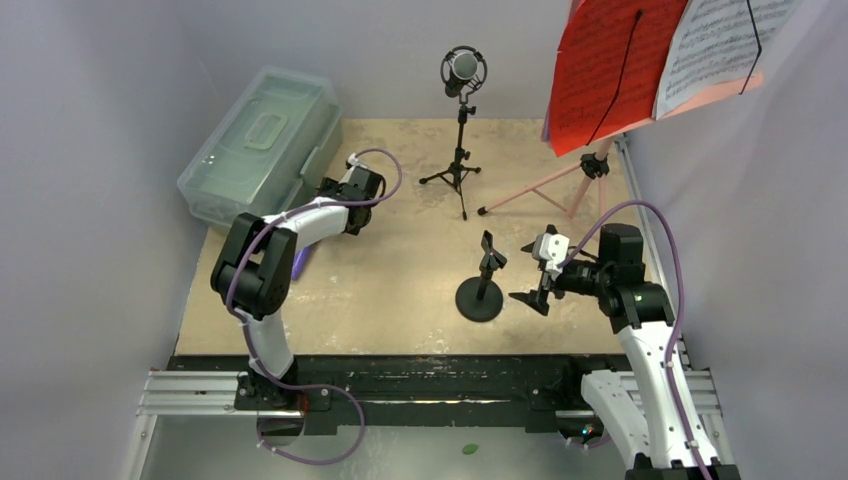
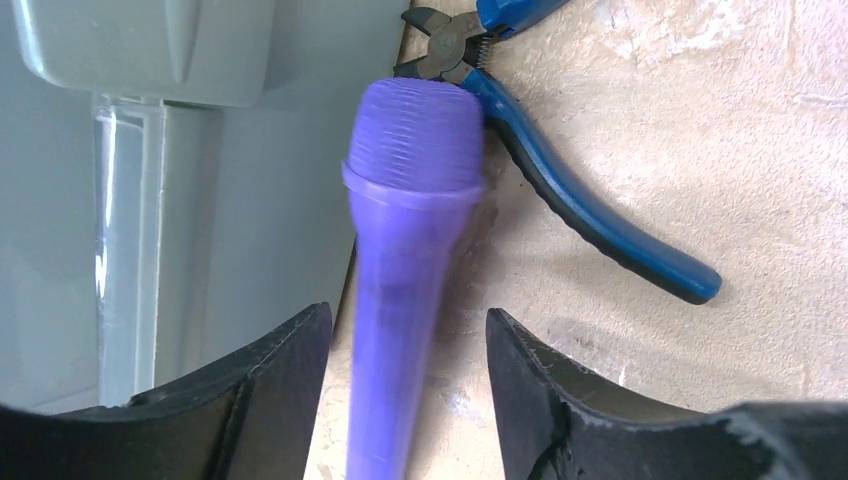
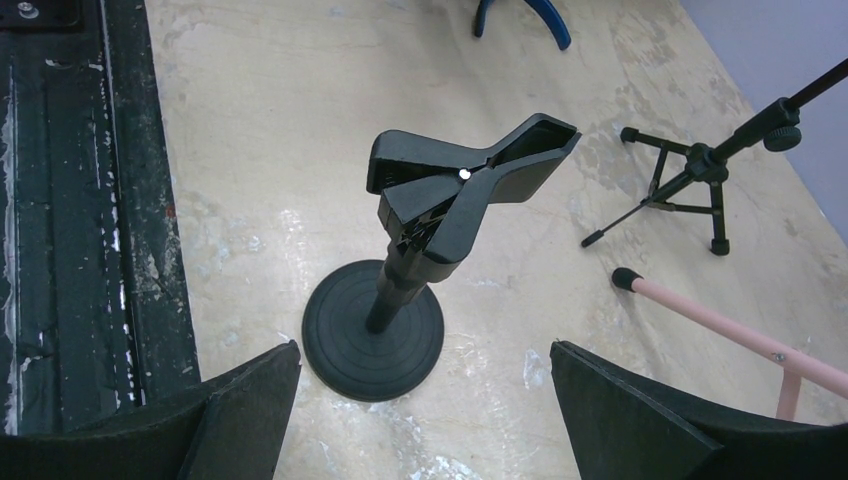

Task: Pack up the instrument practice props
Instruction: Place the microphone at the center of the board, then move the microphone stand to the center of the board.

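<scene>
A purple microphone (image 2: 410,250) runs lengthwise between the fingers of my left gripper (image 2: 407,325), blurred, with a gap on each side, so the jaws are open around it. That gripper (image 1: 338,190) hovers beside the case. My right gripper (image 3: 422,347) is wide open, just short of a black round-base clip stand (image 3: 430,200), which stands upright at centre (image 1: 481,290). A black-silver microphone (image 1: 463,68) sits on its black tripod (image 1: 457,165) at the back. The pink music stand (image 1: 560,185) at back right carries red pages (image 1: 605,70) and a white page (image 1: 715,40).
A clear greenish plastic case (image 1: 260,140), lid closed, lies at the back left, and its wall (image 2: 150,150) is close to my left fingers. Blue-handled pliers (image 2: 590,215) lie on the table just beyond the microphone's head. The black rail (image 3: 70,200) runs along the near edge.
</scene>
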You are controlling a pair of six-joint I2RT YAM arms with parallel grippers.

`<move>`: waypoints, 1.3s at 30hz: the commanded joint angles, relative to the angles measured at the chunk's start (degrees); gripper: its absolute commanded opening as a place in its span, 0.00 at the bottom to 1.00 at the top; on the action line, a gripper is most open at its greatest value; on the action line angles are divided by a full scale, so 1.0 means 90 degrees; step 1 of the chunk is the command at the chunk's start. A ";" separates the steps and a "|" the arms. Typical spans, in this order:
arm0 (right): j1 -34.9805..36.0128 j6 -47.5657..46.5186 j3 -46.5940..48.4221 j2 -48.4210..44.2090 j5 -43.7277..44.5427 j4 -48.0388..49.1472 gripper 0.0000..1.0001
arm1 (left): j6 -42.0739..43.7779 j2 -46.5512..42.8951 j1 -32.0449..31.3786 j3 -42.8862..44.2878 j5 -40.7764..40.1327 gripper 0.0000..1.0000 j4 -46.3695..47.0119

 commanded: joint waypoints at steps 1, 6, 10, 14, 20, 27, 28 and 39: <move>-0.0023 -0.0038 -0.0051 0.0042 -0.0037 0.0108 0.99 | 0.0010 -0.0397 0.0029 0.0265 -0.0153 0.60 0.0070; -0.0016 -0.0038 -0.0071 0.0079 0.0009 0.0124 0.99 | -0.0440 -0.0986 -0.0023 0.0510 0.0932 0.66 -0.0713; -0.0031 -0.0052 -0.0067 0.0161 0.0031 0.0120 0.99 | -0.0710 -0.2593 -0.0059 -0.0170 0.3263 0.77 -0.0590; -0.0119 -0.0171 -0.0076 0.0238 -0.0079 0.0037 0.99 | -0.1175 -0.4526 -0.0107 -0.1846 0.5515 0.88 0.0371; -0.0349 -0.0635 -0.0230 0.0364 -0.0319 -0.0111 0.99 | -0.2396 -0.6803 -0.0999 -0.4114 0.7118 0.89 0.2935; -0.0347 -0.1041 -0.0417 0.0435 -0.0292 -0.0139 0.99 | -0.2566 -0.7154 -0.2269 -0.5270 0.6504 0.93 0.4648; -0.0346 -0.1099 -0.0458 0.0383 -0.0292 -0.0135 0.99 | -0.2455 -0.7034 -0.2507 -0.5317 0.6386 0.94 0.4825; -0.0353 -0.1528 -0.0616 0.0081 -0.0248 -0.0218 0.99 | -0.0308 -0.4429 -0.4338 -0.5035 0.4986 0.96 0.7104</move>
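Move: The mic stand is some 35 cm to the left hand's right and about 18 cm back, its middle a little higher than the hand. The microphone lies under that hand, its middle roughly 4 cm back and 2 cm left; the pliers are 4 cm ahead and 7 cm right, the toolbox some 8 cm ahead and 8 cm left. From the right hand the stand is 9 cm left, 3 cm ahead, its middle about 8 cm lower. Rising first, by about 14 cm, the left hand comes clear of the microphone between its half-open fingers, then sweeps back and right towards the mic stand, sinking again, for about 26 cm back and 28 cm right overall. The fingers open wide and the wrist swings clockwise, rolling its left side down. The right hand, wide open, sinks some 3.5 cm beside the stand. ##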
